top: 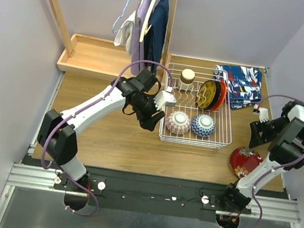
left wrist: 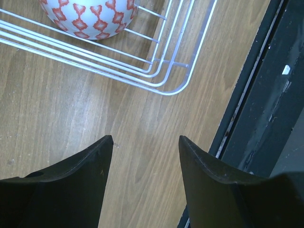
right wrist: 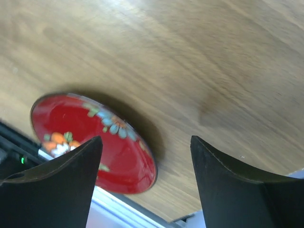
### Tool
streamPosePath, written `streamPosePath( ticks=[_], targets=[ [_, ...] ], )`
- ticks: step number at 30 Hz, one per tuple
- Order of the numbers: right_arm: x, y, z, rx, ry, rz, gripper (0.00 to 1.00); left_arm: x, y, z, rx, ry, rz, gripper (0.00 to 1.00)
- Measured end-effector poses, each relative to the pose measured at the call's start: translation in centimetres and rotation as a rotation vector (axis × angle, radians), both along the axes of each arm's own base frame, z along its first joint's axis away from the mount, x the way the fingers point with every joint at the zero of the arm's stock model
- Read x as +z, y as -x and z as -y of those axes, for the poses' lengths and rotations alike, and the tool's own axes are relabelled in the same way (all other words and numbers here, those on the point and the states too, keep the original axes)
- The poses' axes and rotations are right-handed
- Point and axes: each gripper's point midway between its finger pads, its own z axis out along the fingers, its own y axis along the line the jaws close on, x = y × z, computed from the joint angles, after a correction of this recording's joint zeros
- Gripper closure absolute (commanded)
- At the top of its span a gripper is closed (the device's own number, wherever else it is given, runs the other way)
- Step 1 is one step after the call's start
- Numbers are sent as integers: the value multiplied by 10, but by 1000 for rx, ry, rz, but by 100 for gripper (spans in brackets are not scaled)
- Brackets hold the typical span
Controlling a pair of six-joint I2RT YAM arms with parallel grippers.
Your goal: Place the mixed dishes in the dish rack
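Note:
The dish rack [top: 194, 143] holds a tan cup [top: 188, 76], an orange plate [top: 206, 93] and a black plate [top: 218, 95] on edge, a red-white bowl [top: 178, 122] and a blue-patterned bowl [top: 202, 125]. A dark red plate [top: 245, 161] with painted flowers lies flat on the table, right of the rack. My right gripper [top: 256, 137] hovers just above it, open and empty; in the right wrist view the plate [right wrist: 95, 142] sits left of the gripper [right wrist: 146, 140]. My left gripper [top: 152, 122] is open and empty beside the rack's near left corner [left wrist: 166, 90], with the red-white bowl [left wrist: 90, 16] beyond it.
A blue-red patterned cloth [top: 240, 84] lies at the back right. A shallow wooden tray [top: 95, 55] stands at the back left, with clothes on hangers [top: 150, 23] above it. The dark red plate is close to the table's front edge [top: 255, 188].

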Motion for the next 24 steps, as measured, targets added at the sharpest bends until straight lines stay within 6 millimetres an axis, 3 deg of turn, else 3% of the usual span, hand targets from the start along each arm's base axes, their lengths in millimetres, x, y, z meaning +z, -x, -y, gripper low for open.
streamPosePath(
  ticks=[5, 10, 15, 16, 21, 24],
  targets=[
    [5, -6, 4, 111, -31, -3, 25, 0, 2, 1, -7, -3, -2, 33],
    [-11, -3, 11, 177, -39, -47, 30, -1, 4, 2, -21, -8, 0, 33],
    [-19, 17, 14, 248, -33, -132, 39, -5, 4, 1, -23, -19, -5, 33],
    [-20, 23, 14, 263, -31, -149, 46, -6, 4, 1, -24, -22, -7, 33],
    [-23, 53, 10, 327, -50, -248, 56, -10, 3, 0, -21, -35, -10, 33],
    [-24, 66, 7, 353, -60, -287, 67, -11, 3, -1, -21, -39, -13, 33]
  ],
)
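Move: The red flowered plate lies flat with its middle about 11 cm back and 5 cm to the left of the open right hand, some 3 cm lower. From that hand the dish rack's middle is roughly 27 cm left and 11 cm ahead, with the blue bowl in it about 24 cm left and 4 cm ahead. For the left hand, the plate is some 43 cm right, 10 cm back and 15 cm down. Back towards its base goes the right hand, about 7 cm in all after a slight sway forward and to the right, sinking some 2.5 cm to the plate's right-hand rim. On the way it turns about 20 degrees counter-clockwise, the fingertips tilt back towards the base, and the fingers close to about half their starting gap, ending astride the rim with one over the red face; a grip can't be seen yet. ##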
